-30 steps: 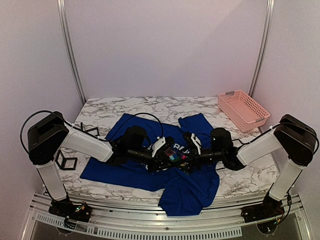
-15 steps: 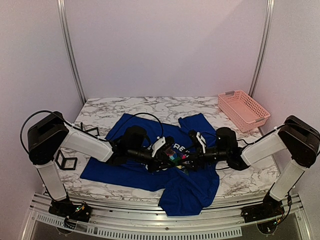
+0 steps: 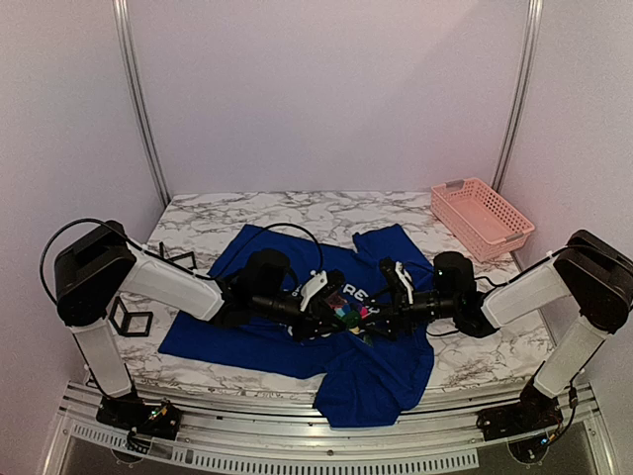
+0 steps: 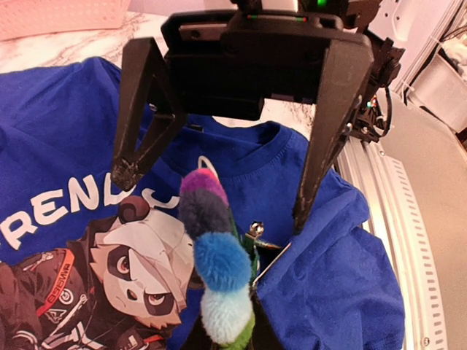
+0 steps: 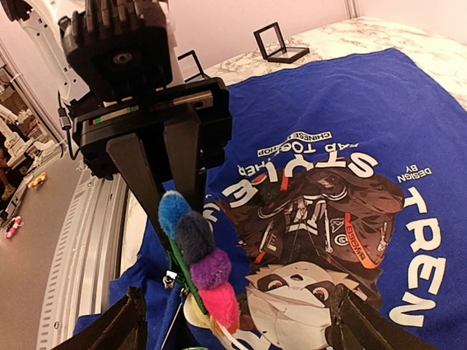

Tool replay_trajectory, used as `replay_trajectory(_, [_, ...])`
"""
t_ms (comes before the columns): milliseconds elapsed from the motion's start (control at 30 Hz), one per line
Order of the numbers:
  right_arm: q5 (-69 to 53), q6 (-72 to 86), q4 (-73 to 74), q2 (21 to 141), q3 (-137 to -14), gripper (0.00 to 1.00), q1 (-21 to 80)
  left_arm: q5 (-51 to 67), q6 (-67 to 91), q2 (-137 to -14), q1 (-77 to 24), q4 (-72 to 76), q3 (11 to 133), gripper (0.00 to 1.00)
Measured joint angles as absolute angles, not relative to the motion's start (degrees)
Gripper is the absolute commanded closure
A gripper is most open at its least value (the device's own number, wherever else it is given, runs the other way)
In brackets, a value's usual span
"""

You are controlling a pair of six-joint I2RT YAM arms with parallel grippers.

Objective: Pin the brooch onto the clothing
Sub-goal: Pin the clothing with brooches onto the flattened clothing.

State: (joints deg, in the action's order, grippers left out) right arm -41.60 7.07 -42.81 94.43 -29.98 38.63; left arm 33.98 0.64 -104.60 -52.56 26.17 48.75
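Observation:
The brooch point(image 4: 217, 262) is a row of fuzzy coloured petals, also in the right wrist view point(image 5: 198, 251) and the top view point(image 3: 346, 313). My left gripper point(image 3: 331, 307) is shut on it and holds it on edge over the blue T-shirt point(image 3: 247, 336), beside the panda print point(image 4: 131, 255). Its metal pin point(image 4: 257, 232) shows at the back, against a raised fold of the T-shirt point(image 4: 328, 284); whether it pierces the cloth I cannot tell. My right gripper point(image 3: 389, 297) is open and empty, facing the brooch from the right, its fingers point(image 4: 314, 160) apart from it.
A pink lattice basket point(image 3: 482, 218) stands at the back right. Two black open-frame cube holders point(image 3: 131, 319) point(image 3: 180, 260) stand left of the shirt, also in the right wrist view point(image 5: 277, 44). The shirt's lower part hangs over the table's front edge point(image 3: 371, 396).
My right gripper has drawn back to the right, away from the brooch, and stands open. The left gripper and the brooch have hardly moved.

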Motion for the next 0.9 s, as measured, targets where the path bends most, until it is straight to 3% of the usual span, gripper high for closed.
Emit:
replay_trajectory(167, [-43.4, 7.7, -45.7, 94.5, -30.0, 0.18, 38.6, 34.0, 0.6, -104.6, -52.6, 26.2, 48.8, 1.0])
replay_trajectory(400, [-45.9, 8.6, -48.1, 95.7, -30.1, 0.41, 38.4, 34.0, 0.6, -104.6, -52.6, 26.2, 48.7, 1.0])
replay_trajectory(567, [-47.9, 8.8, -48.6, 96.6, -30.1, 0.43, 37.7, 34.1, 0.6, -104.6, -52.6, 26.3, 48.7, 1.0])
replay_trajectory(733, [-50.3, 9.2, -50.3, 98.4, -30.6, 0.37, 37.5, 34.3, 0.6, -104.6, -52.6, 26.3, 48.7, 1.0])
replay_trajectory(900, [-51.8, 9.9, -51.3, 99.7, -30.9, 0.47, 37.4, 34.3, 0.6, -104.6, -52.6, 26.3, 48.7, 1.0])
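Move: The brooch is in the left fingers and sticks out to their right, its middle about 3 cm right of that hand point. From the open right hand it lies some 4 cm to the left, about 1 cm back and roughly level. On the shirt, perhaps 7 cm below the right hand, the panda face is about 4 cm ahead and 3 cm left; the white TREND lettering is about 8 cm ahead and 4 cm left. Up by about 1.5 cm, then down again by roughly 1 cm while drifting back about 1 cm, the right hand lines up with the brooch, turning some 8 degrees counter-clockwise and rolling its left side up slightly. Its wide-open fingers close by about a third, still apart on either side of the brooch; no touch can be seen. The left hand holds the brooch still. ##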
